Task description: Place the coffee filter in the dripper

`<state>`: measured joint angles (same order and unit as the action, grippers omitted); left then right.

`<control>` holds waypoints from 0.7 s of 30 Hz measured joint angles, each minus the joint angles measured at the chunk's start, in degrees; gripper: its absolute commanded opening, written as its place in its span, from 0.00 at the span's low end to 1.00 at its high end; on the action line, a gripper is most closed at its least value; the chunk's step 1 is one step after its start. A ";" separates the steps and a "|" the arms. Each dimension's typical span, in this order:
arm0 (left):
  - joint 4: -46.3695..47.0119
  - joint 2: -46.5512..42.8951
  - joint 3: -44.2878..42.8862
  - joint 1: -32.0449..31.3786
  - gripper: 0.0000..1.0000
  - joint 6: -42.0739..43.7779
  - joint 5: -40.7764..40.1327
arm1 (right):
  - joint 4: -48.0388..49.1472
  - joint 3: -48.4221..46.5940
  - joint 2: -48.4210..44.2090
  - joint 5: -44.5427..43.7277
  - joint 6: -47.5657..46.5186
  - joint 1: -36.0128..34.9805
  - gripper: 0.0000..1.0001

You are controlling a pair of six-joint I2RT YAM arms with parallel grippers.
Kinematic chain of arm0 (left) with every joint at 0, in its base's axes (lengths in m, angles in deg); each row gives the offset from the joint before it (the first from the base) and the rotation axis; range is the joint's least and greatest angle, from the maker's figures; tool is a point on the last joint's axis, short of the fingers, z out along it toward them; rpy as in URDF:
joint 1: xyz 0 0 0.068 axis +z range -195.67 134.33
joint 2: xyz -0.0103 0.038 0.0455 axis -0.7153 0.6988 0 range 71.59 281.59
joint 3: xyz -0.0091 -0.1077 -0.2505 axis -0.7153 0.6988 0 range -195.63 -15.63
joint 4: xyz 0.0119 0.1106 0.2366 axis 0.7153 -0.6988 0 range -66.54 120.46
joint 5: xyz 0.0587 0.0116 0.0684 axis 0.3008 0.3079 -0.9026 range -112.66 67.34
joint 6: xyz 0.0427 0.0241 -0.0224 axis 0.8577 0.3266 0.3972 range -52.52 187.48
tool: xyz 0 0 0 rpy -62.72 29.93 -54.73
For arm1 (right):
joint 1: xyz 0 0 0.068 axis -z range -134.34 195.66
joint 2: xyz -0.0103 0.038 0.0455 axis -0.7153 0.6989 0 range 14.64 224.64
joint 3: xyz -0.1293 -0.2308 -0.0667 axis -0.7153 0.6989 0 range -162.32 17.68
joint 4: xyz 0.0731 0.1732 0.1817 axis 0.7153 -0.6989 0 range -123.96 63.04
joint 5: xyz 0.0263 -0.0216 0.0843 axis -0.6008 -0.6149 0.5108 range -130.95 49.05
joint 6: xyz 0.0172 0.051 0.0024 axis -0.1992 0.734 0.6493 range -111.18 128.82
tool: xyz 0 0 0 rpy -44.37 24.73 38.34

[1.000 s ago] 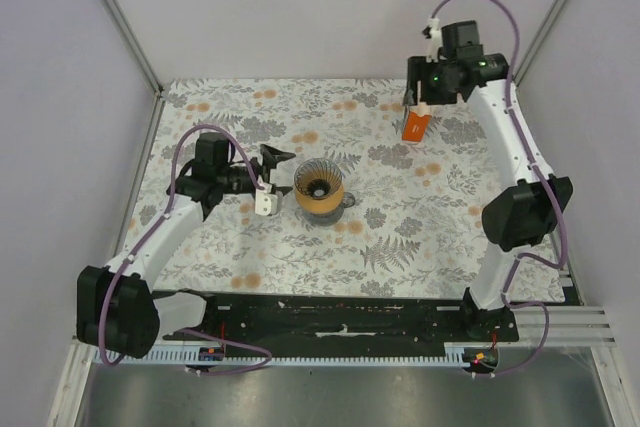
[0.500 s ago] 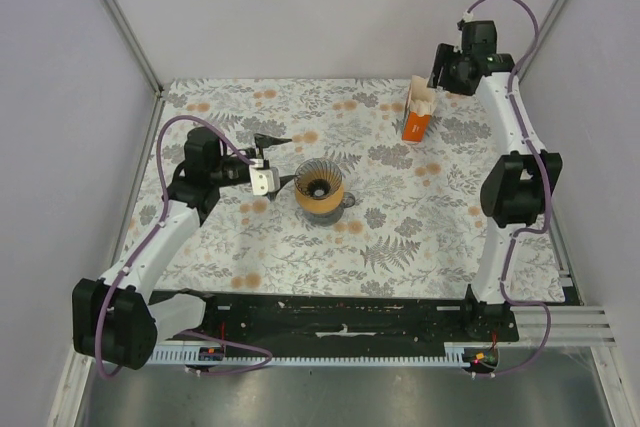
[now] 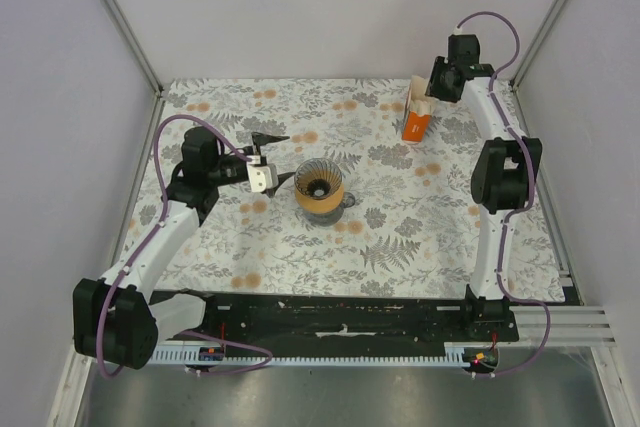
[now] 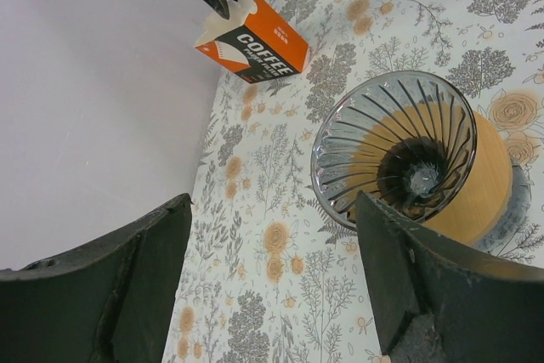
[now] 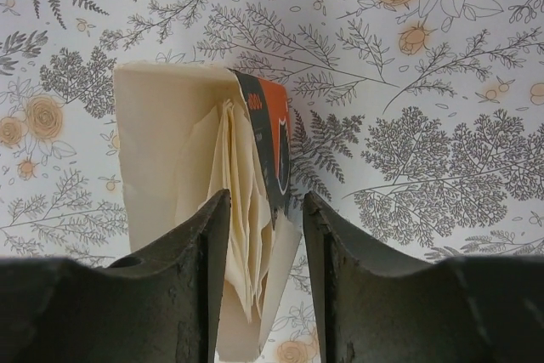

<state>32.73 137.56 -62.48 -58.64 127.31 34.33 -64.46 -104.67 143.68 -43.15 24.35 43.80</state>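
The dripper (image 3: 318, 187), a grey ribbed see-through cone on a tan collar, stands mid-table and holds nothing; it also shows in the left wrist view (image 4: 399, 159). My left gripper (image 3: 278, 159) hovers open just left of it, nothing between its fingers (image 4: 272, 206). At the back right stands the orange carton (image 3: 415, 122). My right gripper (image 5: 259, 210) hangs over its open top, jaws narrowed on either side of the stack of cream papers (image 5: 242, 210), with a gap still showing at the right finger. A coffee filter on its own is out of view.
The floral tablecloth (image 3: 400, 237) covers the table. Pale walls with metal corner posts (image 3: 120, 22) close in the left, back and right sides. The carton (image 4: 255, 40) stands close to the back wall, with the right gripper's black fingers above it.
The right gripper has come down over the carton's open top and its jaws have narrowed around the papers. The left gripper has risen slightly, still just left of the dripper.
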 measured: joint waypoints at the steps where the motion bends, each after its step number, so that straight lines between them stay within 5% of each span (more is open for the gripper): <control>1: 0.02 0.00 0.00 0.07 0.83 0.00 0.02 | 0.44 -0.02 0.42 -0.28 -0.02 0.00 0.42; 9: 0.24 0.04 0.00 0.15 0.82 -0.04 0.04 | 3.45 -0.61 2.43 -0.15 -1.29 0.00 0.00; 16: 1.75 0.13 0.00 0.15 0.82 -3.04 -0.09 | 7.19 1.40 1.64 0.92 -6.14 0.00 0.00; 21: 8.63 2.73 -0.13 0.37 0.80 -15.98 -2.73 | 10.60 11.10 -5.49 1.38 -11.37 -0.17 0.00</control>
<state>41.36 140.30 -62.61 -58.27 111.34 31.60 -53.86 -93.56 138.19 -41.77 12.99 43.62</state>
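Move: The coffee filters stand in their open box almost between the parted fingers of my right hand: their middle is about 1 cm ahead, 1 cm to the left and some 3 cm lower. The box's own middle is about 3 cm left, 1 cm back and 7 cm below that hand. From my left hand, the filters are roughly 28 cm forward, 42 cm right and 13 cm down. I ease my right hand about 2 cm forward and 1 cm down into the box mouth while its half-open fingers shut fully, pinching filter paper at the box's right wall. Then I draw back about 2.5 cm and rise 1 cm, the wrist turning some 10 degrees. My empty left hand starts about 2 cm forward beside the dripper, tilting slightly, fingers still wide. ##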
